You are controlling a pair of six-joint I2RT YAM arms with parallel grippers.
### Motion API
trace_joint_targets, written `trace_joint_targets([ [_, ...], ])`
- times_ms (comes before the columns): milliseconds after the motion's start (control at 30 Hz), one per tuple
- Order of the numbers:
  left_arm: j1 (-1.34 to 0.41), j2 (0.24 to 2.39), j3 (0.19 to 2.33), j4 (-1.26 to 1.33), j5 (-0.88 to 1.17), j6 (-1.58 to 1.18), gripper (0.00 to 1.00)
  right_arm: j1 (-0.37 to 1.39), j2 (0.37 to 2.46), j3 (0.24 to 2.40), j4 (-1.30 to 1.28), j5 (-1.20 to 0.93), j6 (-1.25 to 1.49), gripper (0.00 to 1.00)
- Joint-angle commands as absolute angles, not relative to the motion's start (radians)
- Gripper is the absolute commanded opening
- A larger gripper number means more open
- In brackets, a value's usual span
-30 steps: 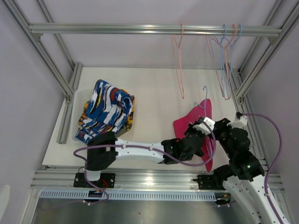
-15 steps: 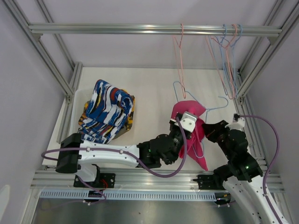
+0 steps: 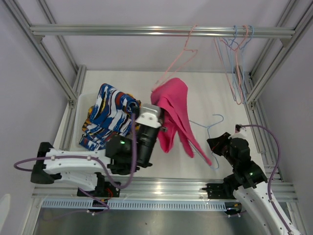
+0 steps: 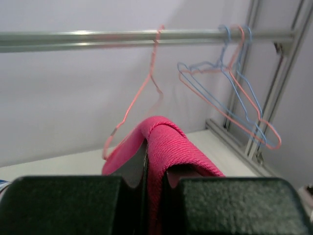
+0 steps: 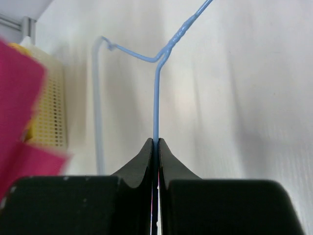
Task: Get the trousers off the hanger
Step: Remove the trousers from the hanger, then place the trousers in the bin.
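Note:
My left gripper (image 3: 160, 125) is raised above the table's middle and shut on the plain magenta trousers (image 3: 173, 105). In the left wrist view the cloth (image 4: 171, 147) is folded over the right finger and pinched between both fingers at the left gripper (image 4: 155, 166). One long leg trails down to the right, toward the light blue hanger (image 3: 203, 132). My right gripper (image 3: 215, 146) is low at the right, shut on that hanger's wire (image 5: 156, 98), with its jaws closed tight round it at the right gripper (image 5: 156, 142). I cannot tell whether the trailing leg touches the hanger.
A white bin (image 3: 80, 105) at the left holds a pile of folded patterned trousers (image 3: 112, 115). A pink hanger (image 3: 177, 63) hangs tilted on the top rail (image 3: 122, 30). Several more hangers (image 3: 237, 63) hang at the rail's right end, by the frame post (image 3: 259, 83).
My left arm has lifted the magenta trousers up and to the left, away from the blue hanger. The right gripper has stayed about where it was with the hanger. The pink hanger on the rail has swung left.

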State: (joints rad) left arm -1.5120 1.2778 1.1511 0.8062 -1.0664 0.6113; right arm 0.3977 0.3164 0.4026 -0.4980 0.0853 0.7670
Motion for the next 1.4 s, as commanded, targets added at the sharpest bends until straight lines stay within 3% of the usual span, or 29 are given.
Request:
trace_joint_targets([
  [0, -1.509, 1.143, 1.152, 1.031, -1.054, 0.73, 0.01, 0.399, 0.314, 0.358, -0.485, 0.092, 0.759, 0.0],
  [567, -1.508, 0.804, 1.002, 0.878, -1.103, 0.741, 0.01, 0.402, 0.402, 0.178, -0.305, 0.063, 0.772, 0.0],
  [1133, -1.5, 0.497, 1.11, 0.345, -1.052, 0.417, 0.01, 0.405, 0.471, 0.186, -0.256, 0.049, 0.746, 0.0],
  [1367, -1.494, 0.437, 1.149, 0.377, -1.103, 0.57, 0.01, 0.41, 0.459, 0.186, -0.267, 0.031, 0.732, 0.0],
])
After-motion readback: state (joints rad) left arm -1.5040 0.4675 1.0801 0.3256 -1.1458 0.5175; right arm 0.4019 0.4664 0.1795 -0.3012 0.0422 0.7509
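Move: My left hand, already holding the pink trousers, is headed for the white basket, whose middle lies some 28 cm to its left, about 12 cm ahead and 40 cm below. The blue-striped trousers on the pile lie about 26 cm left, 14 cm ahead and 37 cm down; the empty pink hanger tilts about 18 cm ahead, 5 cm right and 5 cm above. My right hand grips the blue hanger, with the table top straight below it by about 12 cm. I sweep my left hand left about 27 cm, keeping it high and rising some 5 cm, to carry the pink trousers away from both hangers and over the basket side. On the way it rolls about 20 degrees, left side dipping, and keeps its pinch. Meanwhile my right hand, still gripping the blue wire, lowers the hanger some 9 cm towards the table, tipping down about 10 degrees, then holds there. ##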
